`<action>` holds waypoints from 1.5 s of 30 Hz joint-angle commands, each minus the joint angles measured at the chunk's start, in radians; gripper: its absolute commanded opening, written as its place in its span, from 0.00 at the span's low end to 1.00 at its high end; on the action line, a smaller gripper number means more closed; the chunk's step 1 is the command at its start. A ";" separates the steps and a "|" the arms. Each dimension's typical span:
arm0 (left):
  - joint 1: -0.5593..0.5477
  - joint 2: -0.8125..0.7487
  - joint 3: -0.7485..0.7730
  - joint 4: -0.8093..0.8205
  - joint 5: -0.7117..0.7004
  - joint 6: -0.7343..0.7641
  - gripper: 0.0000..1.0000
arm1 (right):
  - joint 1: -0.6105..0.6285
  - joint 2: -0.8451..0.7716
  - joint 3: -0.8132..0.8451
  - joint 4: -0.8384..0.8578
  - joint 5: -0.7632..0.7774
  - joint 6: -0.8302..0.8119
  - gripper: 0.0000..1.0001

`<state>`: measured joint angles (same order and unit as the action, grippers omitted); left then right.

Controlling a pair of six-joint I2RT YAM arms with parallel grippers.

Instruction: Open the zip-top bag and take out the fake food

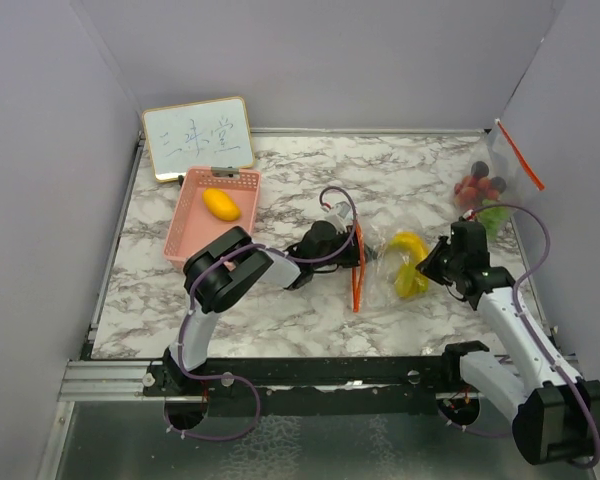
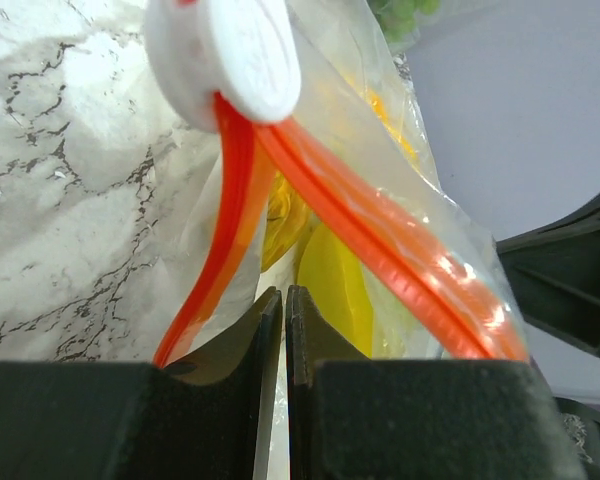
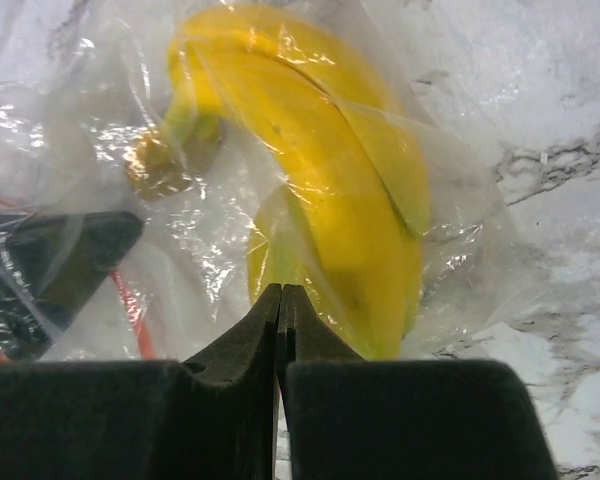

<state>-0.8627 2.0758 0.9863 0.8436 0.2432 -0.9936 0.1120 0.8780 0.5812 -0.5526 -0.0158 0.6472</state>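
The clear zip-top bag [image 1: 385, 265] lies mid-table with its orange zip strip [image 1: 357, 268] facing left. A yellow banana [image 1: 411, 263] is inside it. My left gripper [image 1: 352, 257] is at the mouth, its jaws shut on a thin layer of bag film. In the left wrist view the left gripper [image 2: 283, 292] sits just below the parted orange zip strips [image 2: 380, 230] and the white slider [image 2: 225, 55]. My right gripper [image 1: 433, 268] is shut on the bag's far end. In the right wrist view the right gripper [image 3: 281, 290] is under the banana [image 3: 330, 180]. A yellow-orange mango [image 1: 220, 203] lies in the pink basket [image 1: 185, 225].
A second clear bag [image 1: 490, 180] with red, dark and green pieces leans against the right wall at the back. A small whiteboard [image 1: 197, 137] stands at the back left behind the basket. Grey walls enclose the marble table [image 1: 310, 320] on three sides.
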 commanded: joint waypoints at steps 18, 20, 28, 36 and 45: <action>0.028 -0.026 0.021 0.009 0.043 0.006 0.12 | 0.001 0.265 -0.111 0.297 -0.223 0.016 0.02; 0.028 -0.026 0.016 0.010 0.057 0.000 0.12 | 0.002 0.257 -0.106 0.308 -0.241 0.028 0.02; 0.026 -0.093 -0.041 -0.044 0.175 0.068 0.40 | 0.002 0.278 -0.033 0.301 -0.218 -0.001 0.02; -0.017 -0.196 -0.128 -0.153 0.194 0.180 0.42 | 0.002 0.312 -0.008 0.321 -0.204 -0.017 0.02; -0.074 -0.198 -0.101 -0.247 0.158 0.241 0.49 | 0.002 0.313 -0.032 0.340 -0.212 -0.015 0.02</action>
<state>-0.9169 1.8927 0.8639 0.6418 0.4068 -0.8017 0.1146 1.1931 0.5499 -0.2596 -0.2226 0.6426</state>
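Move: The yellow fruit in the bag lies about 10 cm right of the left hand, 6 cm back and some 4 cm lower. The bananas are 9 cm to that hand's right and 2 cm ahead; the orange-edged bag mouth crosses about 3 cm to its left. From the right hand the fruit is roughly 6 cm below, 3 cm back and 2 cm left; the bananas lie 5 cm ahead, 2 cm left and 7 cm down. The shut right fingers press down about 7 cm through the film onto the yellow fruit and push it some 4 cm left towards the mouth, then rise and ease forward about 3 cm. Late on, the left fingers, still inside the mouth, open partway as that hand swings back 8 cm, turning 15 degrees clockwise, to face the fruit. ##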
